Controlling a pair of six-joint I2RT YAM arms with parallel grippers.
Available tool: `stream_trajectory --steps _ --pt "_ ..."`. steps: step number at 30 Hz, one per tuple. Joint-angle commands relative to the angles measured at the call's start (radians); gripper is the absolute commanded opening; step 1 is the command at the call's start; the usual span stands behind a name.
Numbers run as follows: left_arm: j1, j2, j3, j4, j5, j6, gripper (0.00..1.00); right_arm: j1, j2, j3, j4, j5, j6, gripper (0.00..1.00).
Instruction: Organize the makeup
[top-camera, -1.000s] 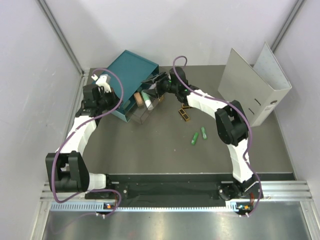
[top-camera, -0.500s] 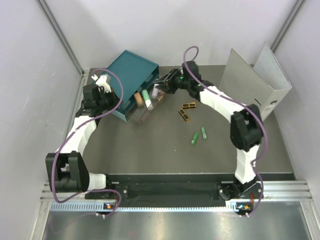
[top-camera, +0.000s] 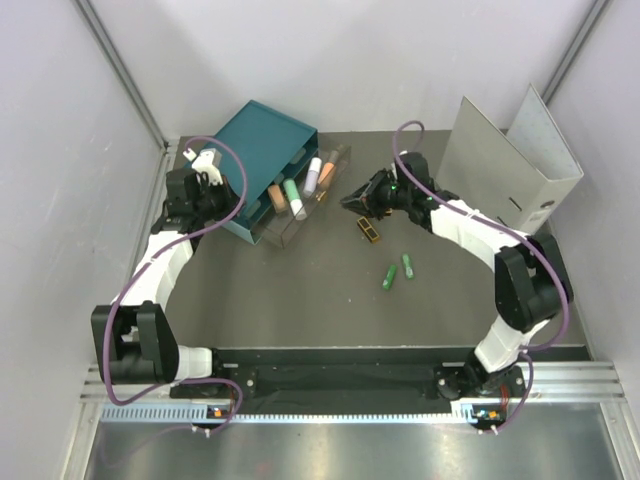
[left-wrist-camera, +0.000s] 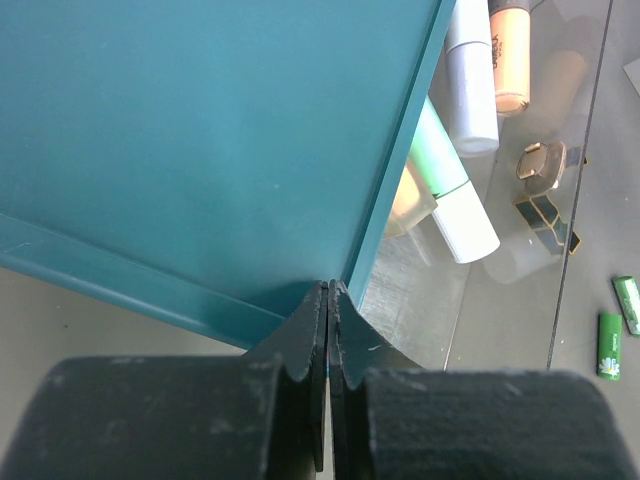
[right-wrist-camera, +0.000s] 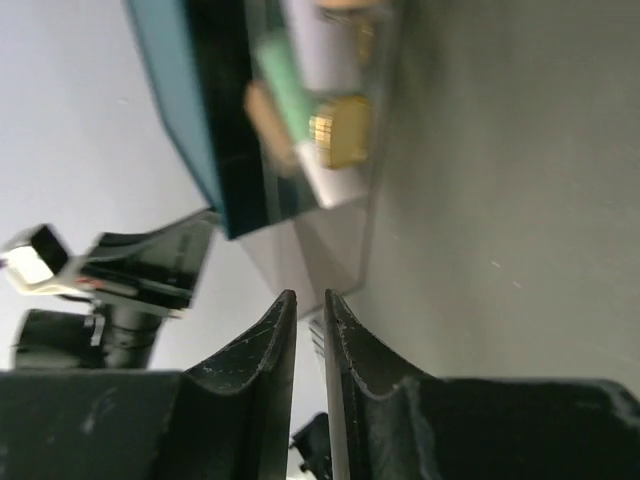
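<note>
Makeup tubes lie in the clear pulled-out drawers: a white tube (top-camera: 313, 173) (left-wrist-camera: 470, 80), a peach tube (top-camera: 327, 178) (left-wrist-camera: 510, 50) and a pale green tube (top-camera: 292, 195) (left-wrist-camera: 440, 150). Two black-and-gold cases lie on the table. Two bright green tubes (top-camera: 389, 277) (top-camera: 408, 266) lie nearer the arms. My right gripper (top-camera: 352, 200) (right-wrist-camera: 310, 298) hovers just right of the drawers, shut, with nothing between its fingers. My left gripper (top-camera: 205, 162) (left-wrist-camera: 328, 292) is shut and empty, its tips against the teal drawer box's (top-camera: 262, 145) (left-wrist-camera: 200, 130) corner.
A large grey binder (top-camera: 505, 170) stands open at the back right. Grey walls close in the table on the left, right and back. In the right wrist view the teal box (right-wrist-camera: 180, 90) and the left arm (right-wrist-camera: 110, 270) lie ahead.
My right gripper has drawn back from the drawers toward the right and shut. The white and peach tubes now show in the drawer. The left arm has not moved.
</note>
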Motion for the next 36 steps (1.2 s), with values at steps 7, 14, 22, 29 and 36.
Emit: stream_trajectory --steps 7,14,22,29,36 --pt "-0.014 0.047 -0.056 -0.288 0.022 0.026 0.00 0.002 0.063 0.006 0.036 -0.038 -0.051 0.17" --pt "-0.014 0.039 -0.052 -0.294 0.014 0.029 0.00 0.025 0.179 0.066 0.060 -0.040 -0.056 0.16" --pt "-0.012 0.041 -0.047 -0.301 0.014 0.028 0.00 0.054 0.290 0.199 0.048 -0.044 -0.046 0.16" --pt "-0.014 0.041 -0.046 -0.302 0.013 0.021 0.00 0.071 0.387 0.328 0.010 -0.050 -0.042 0.16" --pt "-0.014 0.036 -0.046 -0.307 0.013 0.024 0.00 0.082 0.468 0.454 -0.010 -0.055 -0.025 0.16"
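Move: The gold handle on the open clear drawer lies about 5 cm ahead of the right hand, 5 cm to its left and 6 cm lower. In the drawer, the lavender tube is about 10 cm ahead and 7 cm left of that hand, the peach bottle 10 cm ahead and 4 cm left, and the green-and-white tube 4 cm ahead and 11 cm left. From the left hand, the handle is some 19 cm right, 5 cm ahead and slightly lower. Drop the right hand about 8 cm first, then sweep it left and forward, about 8 cm in all, into the clear drawer's front beside the gold handle. With the fingertips, only slightly parted, push the drawer in towards the teal cabinet, letting the wrist turn a little counter-clockwise. Keep the shut left fingers still, resting against the cabinet's edge. ##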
